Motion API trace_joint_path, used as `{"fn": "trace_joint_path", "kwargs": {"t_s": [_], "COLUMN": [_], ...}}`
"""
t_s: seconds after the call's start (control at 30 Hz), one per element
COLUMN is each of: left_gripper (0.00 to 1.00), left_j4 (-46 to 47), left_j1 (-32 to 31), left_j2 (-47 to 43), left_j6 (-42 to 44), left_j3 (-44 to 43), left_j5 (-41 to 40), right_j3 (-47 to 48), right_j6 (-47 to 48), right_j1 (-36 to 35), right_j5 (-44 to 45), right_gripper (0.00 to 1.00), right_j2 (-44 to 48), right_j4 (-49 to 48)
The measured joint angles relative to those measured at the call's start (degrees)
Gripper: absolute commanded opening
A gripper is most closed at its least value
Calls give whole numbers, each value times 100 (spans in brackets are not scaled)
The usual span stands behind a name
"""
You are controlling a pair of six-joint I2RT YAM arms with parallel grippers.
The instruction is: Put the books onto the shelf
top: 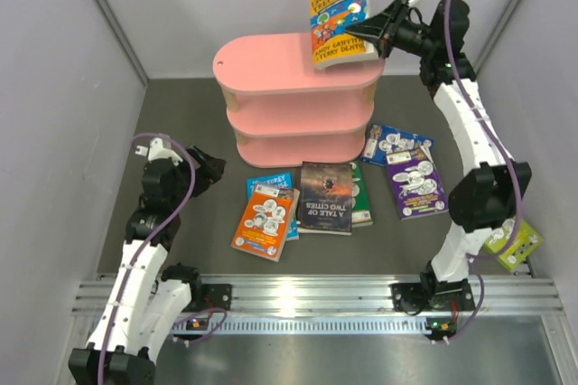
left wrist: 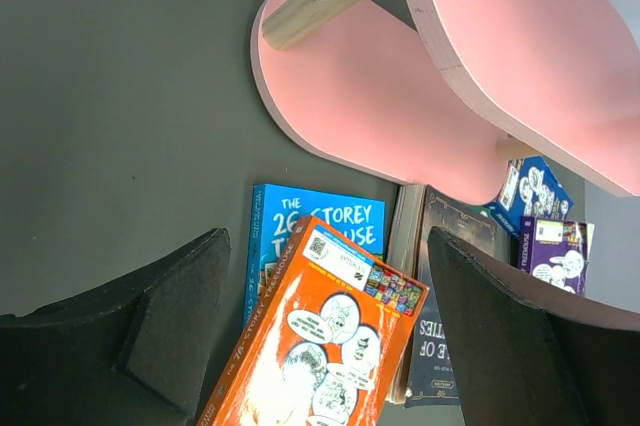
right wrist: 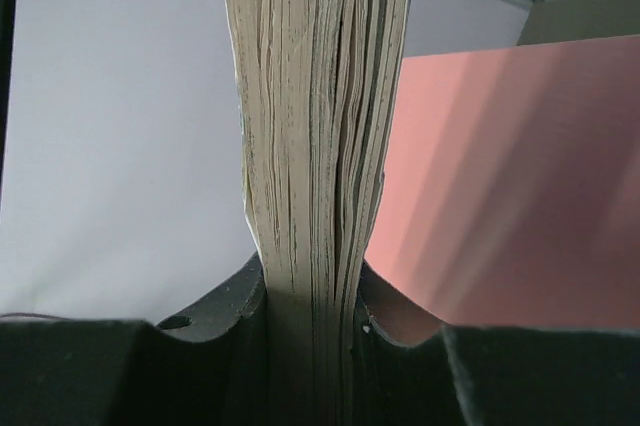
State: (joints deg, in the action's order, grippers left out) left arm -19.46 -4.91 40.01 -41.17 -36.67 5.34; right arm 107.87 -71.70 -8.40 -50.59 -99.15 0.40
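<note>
The pink shelf point(top: 293, 87) stands at the back middle of the table. My right gripper point(top: 375, 32) is shut on a book with an orange and blue cover point(top: 339, 16) and holds it upright over the right end of the top board. In the right wrist view the book's page edges point(right wrist: 315, 126) are pinched between the jaws of my right gripper point(right wrist: 310, 316), with a pink board point(right wrist: 510, 176) behind. My left gripper point(top: 212, 173) is open and raised, left of the loose books. In its wrist view an orange book point(left wrist: 320, 346) lies on a blue one point(left wrist: 320, 226) below the gap of the left gripper point(left wrist: 325, 326).
On the table in front of the shelf lie an orange book point(top: 265, 222), a dark book point(top: 326, 197), a green one point(top: 360, 195), a purple one point(top: 416, 182) and a navy one point(top: 395, 143). A lime book point(top: 513, 245) sits by the right arm. Grey walls close in both sides.
</note>
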Motion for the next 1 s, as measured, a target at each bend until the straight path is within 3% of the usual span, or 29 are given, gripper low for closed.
{"fn": "trace_joint_path", "kwargs": {"t_s": [0.13, 0.3, 0.5, 0.57, 0.6, 0.9, 0.93, 1.0], "left_gripper": [85, 85, 85, 85, 85, 84, 85, 84], "left_j4": [9, 129, 173, 203, 214, 315, 317, 315], "left_j1": [0, 0, 0, 0, 0, 0, 0, 0], "left_j2": [31, 249, 404, 413, 413, 413, 413, 411], "left_j6": [17, 15, 17, 17, 17, 17, 20, 35], "left_j3": [2, 83, 142, 160, 164, 203, 203, 203], "left_j5": [0, -2, 0, -2, -2, -7, -17, -24], "right_j3": [61, 186, 160, 90, 42, -33, 107, 378], "right_j6": [-584, -734, -256, 24, 138, 1235, 1410, 1681], "right_j1": [28, 31, 33, 35, 37, 83, 85, 96], "right_j5": [-376, -649, -669, -625, -603, -37, 101, 251], "right_gripper": [0, 5, 21, 38, 38, 75, 95, 100], "right_j2": [-721, -870, -608, -459, -385, 39, 50, 50], "right_j4": [-164, -177, 210, 511, 629, 1884, 2133, 2455]}}
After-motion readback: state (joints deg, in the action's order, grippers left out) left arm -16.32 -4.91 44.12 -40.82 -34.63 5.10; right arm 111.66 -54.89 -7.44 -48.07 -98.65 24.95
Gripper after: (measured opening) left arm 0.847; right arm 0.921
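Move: My right hand already grips the yellow treehouse book over the pink shelf. The right end of the shelf's top, where it goes, is about 10 cm below this hand, 3 cm to its left and 2 cm back. On the table some 47 cm down, a blue book lies 14 cm to the right and 2 cm back, and a purple one 19 cm right and 13 cm back. From my left hand, that shelf end is about 33 cm right, 13 cm ahead and 17 cm up. I lower the yellow book towards the right end of the shelf's top, going down about 5 cm while pushing 3 cm forward and tipping the wrist some 10 degrees down. Then I draw back those 3 cm at nearly the same height, roll my hand's left side down, and open my right fingers wide around the book's page edge. My empty left hand dips about 2.5 cm. ##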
